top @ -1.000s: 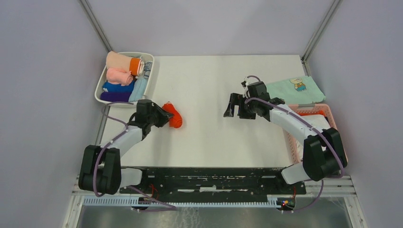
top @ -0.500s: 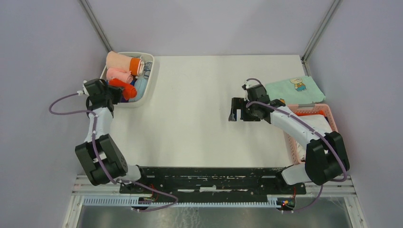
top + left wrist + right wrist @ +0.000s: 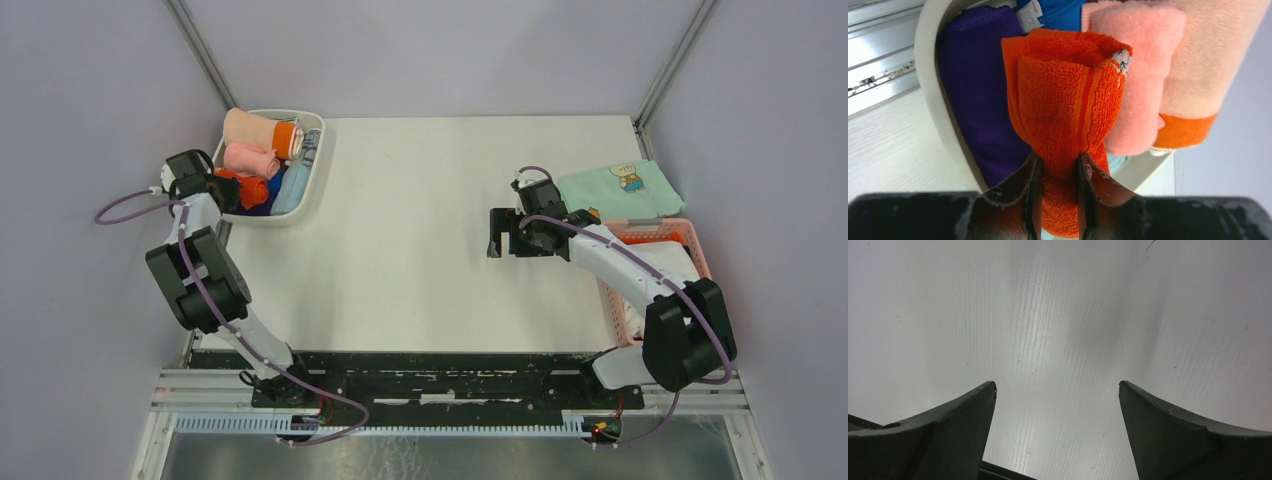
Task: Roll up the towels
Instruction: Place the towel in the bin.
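A rolled red-orange towel (image 3: 1068,100) is pinched between the fingers of my left gripper (image 3: 1058,165), which is shut on it above the white bin (image 3: 312,175) at the table's far left. In the top view this towel (image 3: 250,188) lies over the other rolls in the bin. A rolled pink towel (image 3: 1138,75) sits just beside it. My right gripper (image 3: 497,235) hovers open over bare table right of centre, nothing between its fingers (image 3: 948,430).
The bin also holds a peach roll with an orange band (image 3: 262,132), a purple roll (image 3: 978,85) and a blue one (image 3: 1058,7). A mint-green cloth with a bear print (image 3: 620,187) lies at the far right, beside a pink basket (image 3: 655,235).
My left arm carried the red-orange towel from the table up and left to the bin, then drew it further over the rolls. My right gripper drifted slightly right.
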### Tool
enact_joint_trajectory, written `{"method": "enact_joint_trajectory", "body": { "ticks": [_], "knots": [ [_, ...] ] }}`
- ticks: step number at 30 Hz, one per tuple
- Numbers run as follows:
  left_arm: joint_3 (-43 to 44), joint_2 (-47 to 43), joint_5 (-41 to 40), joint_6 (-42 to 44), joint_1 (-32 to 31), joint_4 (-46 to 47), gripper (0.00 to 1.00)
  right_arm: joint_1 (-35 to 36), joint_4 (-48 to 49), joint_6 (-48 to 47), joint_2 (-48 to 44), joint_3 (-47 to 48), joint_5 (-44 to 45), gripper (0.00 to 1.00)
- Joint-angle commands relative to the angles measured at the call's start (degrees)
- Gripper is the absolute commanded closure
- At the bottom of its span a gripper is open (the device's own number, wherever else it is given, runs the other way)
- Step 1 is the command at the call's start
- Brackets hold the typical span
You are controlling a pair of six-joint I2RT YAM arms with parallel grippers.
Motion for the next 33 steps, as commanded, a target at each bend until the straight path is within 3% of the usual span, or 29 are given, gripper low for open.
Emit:
{"method": "enact_joint_trajectory", "body": {
  "ticks": [1,16,27,33],
  "knots": [
    [3.52,5.82,1.86,-0.44,0.18,3.86,0.94,0.35,0.44,-0.71,-1.72,1.88,1.64,0.00],
    [6.72,12.47,3.13,-6.74,-0.67,9.56,0.79,0.36,1.41,-0.48,-0.97,1.28,1.67,0.00],
    [13.33,15.31,1.59,-4.29,-3.06,6.11,0.56,0.33,1.56,-0.32,-1.32,1.02,1.82,0.00],
    [12.59,13.27,-0.97,-1.92,-3.28,3.13,0.45,0.35,1.12,-0.38,-1.65,1.29,2.17,0.00]
  ]
}}
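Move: The left gripper already holds the rolled red-orange towel over the near-left part of the bin; its place between the purple and pink rolls is about 6 cm ahead and 5 cm lower. The pink roll lies some 10 cm ahead and 2 cm right, the peach roll 16 cm ahead and 5 cm right, the purple roll 2 cm ahead and 6 cm below. From the idle right gripper that place is about 60 cm left and 18 cm ahead. Bring the left gripper down about 3.5 cm into the bin while easing forward, keeping hold of the red-orange towel, then carry on forward at that height, towards the pink roll, for some 6.5 cm forward in all. Over the last stretch open the fingers to about half to loosen their grip, staying down around the towel. ##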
